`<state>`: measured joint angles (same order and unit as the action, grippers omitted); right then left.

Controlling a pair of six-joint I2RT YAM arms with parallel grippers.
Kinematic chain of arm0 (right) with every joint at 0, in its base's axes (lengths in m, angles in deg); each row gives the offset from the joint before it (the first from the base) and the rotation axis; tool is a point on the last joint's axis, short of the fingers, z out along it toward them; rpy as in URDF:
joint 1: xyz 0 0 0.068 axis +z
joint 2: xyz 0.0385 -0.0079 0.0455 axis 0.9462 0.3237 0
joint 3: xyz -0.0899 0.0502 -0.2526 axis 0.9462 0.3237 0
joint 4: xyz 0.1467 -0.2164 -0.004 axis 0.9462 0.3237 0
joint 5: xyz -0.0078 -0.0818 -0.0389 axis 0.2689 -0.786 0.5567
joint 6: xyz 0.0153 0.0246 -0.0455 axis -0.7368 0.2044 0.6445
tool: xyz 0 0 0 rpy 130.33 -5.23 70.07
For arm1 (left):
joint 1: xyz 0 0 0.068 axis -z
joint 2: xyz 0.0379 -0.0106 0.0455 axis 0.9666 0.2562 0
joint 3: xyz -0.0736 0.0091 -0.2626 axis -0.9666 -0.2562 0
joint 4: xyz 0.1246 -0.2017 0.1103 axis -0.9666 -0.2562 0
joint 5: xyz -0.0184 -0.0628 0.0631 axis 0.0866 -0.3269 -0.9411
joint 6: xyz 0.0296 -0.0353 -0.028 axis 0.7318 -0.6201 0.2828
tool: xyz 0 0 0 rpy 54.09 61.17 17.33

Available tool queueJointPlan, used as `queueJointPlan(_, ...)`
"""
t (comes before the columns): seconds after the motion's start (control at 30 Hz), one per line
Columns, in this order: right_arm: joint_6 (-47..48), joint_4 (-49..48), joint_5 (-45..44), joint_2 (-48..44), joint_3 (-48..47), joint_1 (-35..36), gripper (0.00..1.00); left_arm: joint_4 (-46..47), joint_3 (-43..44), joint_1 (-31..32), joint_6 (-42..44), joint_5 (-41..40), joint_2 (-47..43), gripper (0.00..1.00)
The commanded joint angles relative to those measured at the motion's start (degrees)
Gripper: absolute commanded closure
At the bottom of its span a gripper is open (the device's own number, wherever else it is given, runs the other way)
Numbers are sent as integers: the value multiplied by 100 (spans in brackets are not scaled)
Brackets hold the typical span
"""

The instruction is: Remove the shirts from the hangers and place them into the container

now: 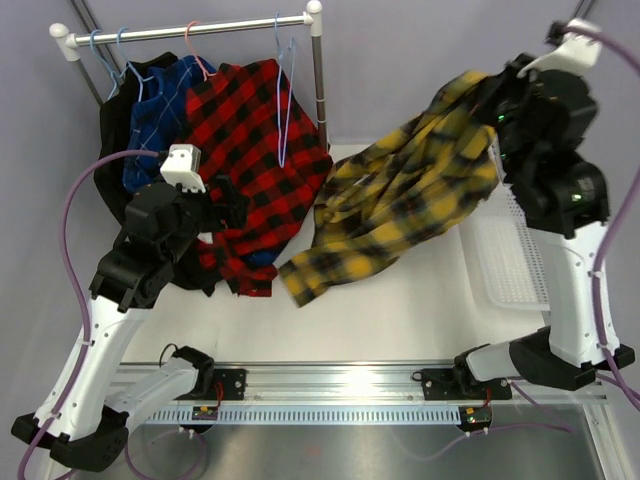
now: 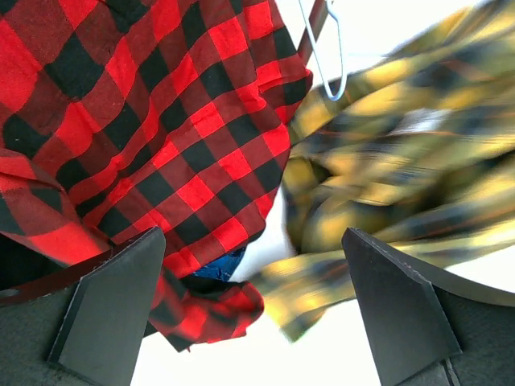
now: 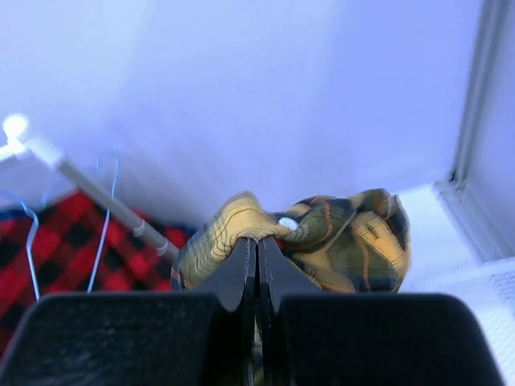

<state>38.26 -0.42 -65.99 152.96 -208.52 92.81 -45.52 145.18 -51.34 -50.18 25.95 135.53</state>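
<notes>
My right gripper (image 1: 487, 92) (image 3: 257, 241) is shut on a bunched fold of the yellow-and-black plaid shirt (image 1: 400, 205) (image 3: 342, 233), held high at the right. The shirt drapes down and left over the table, and its right part hangs above the white lattice container (image 1: 510, 265). A red-and-black plaid shirt (image 1: 250, 140) (image 2: 161, 121), a blue shirt (image 1: 160, 120) and a black shirt (image 1: 115, 150) hang on hangers from the rail. An empty light blue hanger (image 1: 284, 100) (image 2: 330, 56) dangles there too. My left gripper (image 1: 238, 205) (image 2: 251, 241) is open, in front of the red shirt's lower part, holding nothing.
The silver rail (image 1: 190, 27) with white ends crosses the back left, on a post (image 1: 318, 80) beside the yellow shirt. Pink (image 1: 195, 45) and blue hooks (image 1: 110, 50) sit on it. The right arm stands over the container's right side.
</notes>
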Motion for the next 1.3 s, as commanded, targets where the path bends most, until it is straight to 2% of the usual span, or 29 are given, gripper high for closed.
queueJointPlan(0.0, 985, 93, -871, 146, -1205, -112, 100, 161, 207, -26, 68, 133, -55, 1)
queueJointPlan(0.1, 1652, -309, -1407, 270, -2084, -157, 100, 161, 207, -26, 59, 151, -20, 1)
queueJointPlan(0.2, 3019, -1354, -2031, 252, -2209, -270, 100, 161, 242, -26, 42, 221, 41, 1)
queueJointPlan(0.3, 3753, -2383, -2384, 200, -2044, -393, 100, 170, 260, -26, 41, 265, 112, 1)
queueJointPlan(0.43, 3914, -2737, -2480, 103, -1518, -876, 100, 170, 268, -26, 15, 300, 164, 1)
queueJointPlan(0.5, 3634, -2685, -2481, -160, -686, -1263, 100, 170, 260, -26, 15, 327, 182, 1)
queueJointPlan(0.57, 2712, -2318, -2219, -484, -16, -1587, 100, 170, 242, -26, -2, 362, 217, 1)
queueJointPlan(0.6, 2352, -2202, -2156, -599, 701, -1929, 100, 161, 216, -26, -20, 405, 235, 1)
queueJointPlan(0.67, 1271, -1721, -1867, -845, 1364, -2238, 100, 170, 190, -26, -55, 458, 252, 1)
queueJointPlan(0.7, 954, -1613, -1796, -925, 2064, -2509, 100, 170, 172, -26, -81, 502, 270, 1)
queueJointPlan(0.8, -110, -1419, -1594, -1294, 3209, -2696, 100, 170, 145, -26, -108, 573, 288, 1)
queueJointPlan(0.9, -1120, -1173, -1304, -1453, 4763, -3012, 100, 170, 93, -26, -117, 608, 305, 1)
queueJointPlan(1.0, -2034, -971, -409, -1226, 5504, -3749, 100, 179, 23, -26, -125, 643, 305, 1)
queueJointPlan(1.1, -2238, -830, 102, -804, 5700, -3900, 100, 179, -21, -26, -134, 643, 305, 1)
queueJointPlan(1.27, -2547, -304, 736, 496, 5517, -4041, 100, 179, -74, -26, -134, 635, 323, 1)
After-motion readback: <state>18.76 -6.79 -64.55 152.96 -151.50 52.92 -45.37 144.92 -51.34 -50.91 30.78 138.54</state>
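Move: The right hand is high up, gripping the yellow plaid shirt. From it the container lies about 19 cm to the right, 7 cm back and nearly 50 cm below. The foot of the rack's near post stands roughly level with it, 24 cm to the left and 53 cm down. From the left hand the container is some 57 cm to the right, about level ahead and 31 cm lower. Still pinching the yellow shirt, the right hand rises 15 cm swinging right, then plunges about 50 cm towards the container. ##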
